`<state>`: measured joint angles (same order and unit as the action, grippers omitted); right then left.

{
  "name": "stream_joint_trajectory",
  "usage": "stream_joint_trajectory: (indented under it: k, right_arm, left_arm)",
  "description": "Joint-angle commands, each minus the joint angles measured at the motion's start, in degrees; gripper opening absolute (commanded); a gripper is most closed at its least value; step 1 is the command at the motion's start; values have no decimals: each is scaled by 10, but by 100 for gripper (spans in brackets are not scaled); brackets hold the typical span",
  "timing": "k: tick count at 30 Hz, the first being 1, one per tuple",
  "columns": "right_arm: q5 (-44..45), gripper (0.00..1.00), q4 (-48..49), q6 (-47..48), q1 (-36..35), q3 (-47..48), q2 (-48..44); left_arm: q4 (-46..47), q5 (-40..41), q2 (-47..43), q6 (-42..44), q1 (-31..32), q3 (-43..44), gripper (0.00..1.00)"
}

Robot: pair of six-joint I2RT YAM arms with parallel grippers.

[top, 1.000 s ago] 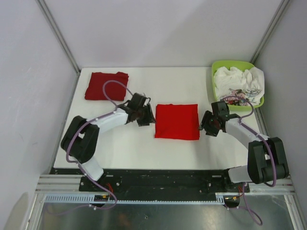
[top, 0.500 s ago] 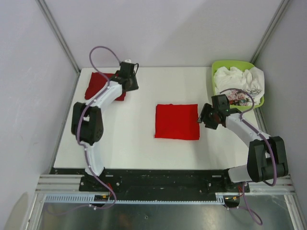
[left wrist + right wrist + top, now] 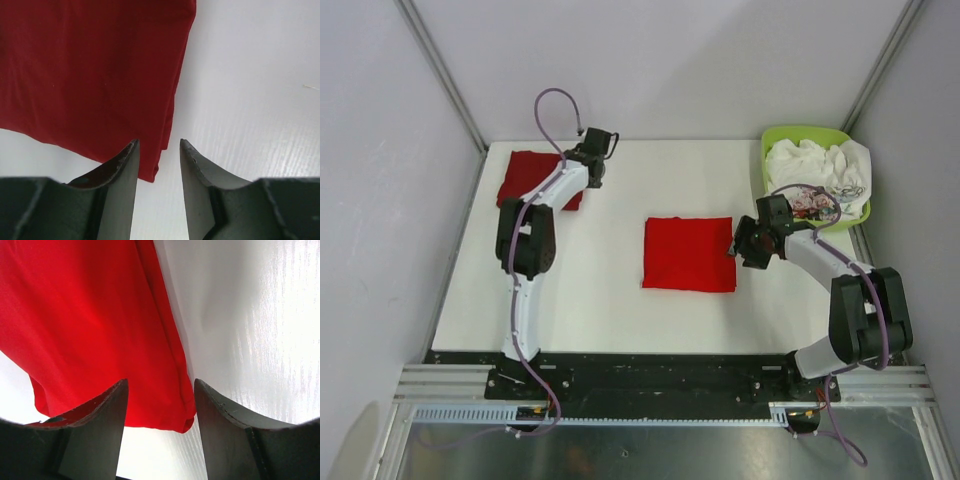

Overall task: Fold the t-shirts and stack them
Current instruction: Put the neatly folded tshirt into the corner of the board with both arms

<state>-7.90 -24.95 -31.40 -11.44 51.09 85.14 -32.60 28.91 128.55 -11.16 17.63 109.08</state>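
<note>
A bright red t-shirt (image 3: 689,253) lies folded into a square at the table's middle. A darker red t-shirt (image 3: 525,178) lies folded at the back left. My left gripper (image 3: 588,172) hovers at the dark tee's right edge. In the left wrist view it (image 3: 159,142) is open, and the dark tee's (image 3: 90,75) corner shows between the fingers, ungripped. My right gripper (image 3: 740,247) sits at the bright tee's right edge. The right wrist view shows it (image 3: 160,382) open, the bright tee's (image 3: 90,325) folded corner lying between its fingers, untouched.
A lime-green basket (image 3: 805,129) at the back right corner holds crumpled white cloth (image 3: 815,165) with a printed piece. Grey walls and metal posts close in the white table (image 3: 600,300) at the sides and back.
My left arm has swung from the bright tee's left edge to the dark tee at the back left. The right gripper has edged slightly closer to the bright tee.
</note>
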Motion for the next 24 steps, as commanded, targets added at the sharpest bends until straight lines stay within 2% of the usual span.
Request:
stream_joint_trajectory:
  k: [1, 24]
  right_arm:
    - [-9, 60, 12, 8, 2, 24, 7]
    - [-13, 60, -4, 16, 1, 26, 0]
  left_arm:
    - [-10, 30, 21, 24, -7, 33, 43]
    - [-73, -52, 93, 18, -34, 90, 39]
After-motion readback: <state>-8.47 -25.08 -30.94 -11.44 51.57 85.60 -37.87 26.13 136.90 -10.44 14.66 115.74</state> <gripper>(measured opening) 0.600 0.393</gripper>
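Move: Just right of the dark red t-shirt's right edge, the open left hand hangs about 6 cm above it; the shirt's middle is some 13 cm to its left and 4 cm ahead, its near right corner roughly 3 cm left and 5 cm back. The bright red t-shirt lies about 29 cm to the left hand's right and 17 cm back. From the right hand, the dark red t-shirt is around 58 cm left, 26 cm ahead and 4 cm below. Sinking about 5 cm onto the dark red t-shirt's right edge, the left hand drifts roughly 2 cm left as it drops, then levels off low near the corner. The wrist tips some 8 degrees further down; the fingers stay part-open and end astride the edge, the left one over cloth and the right one just outside. ##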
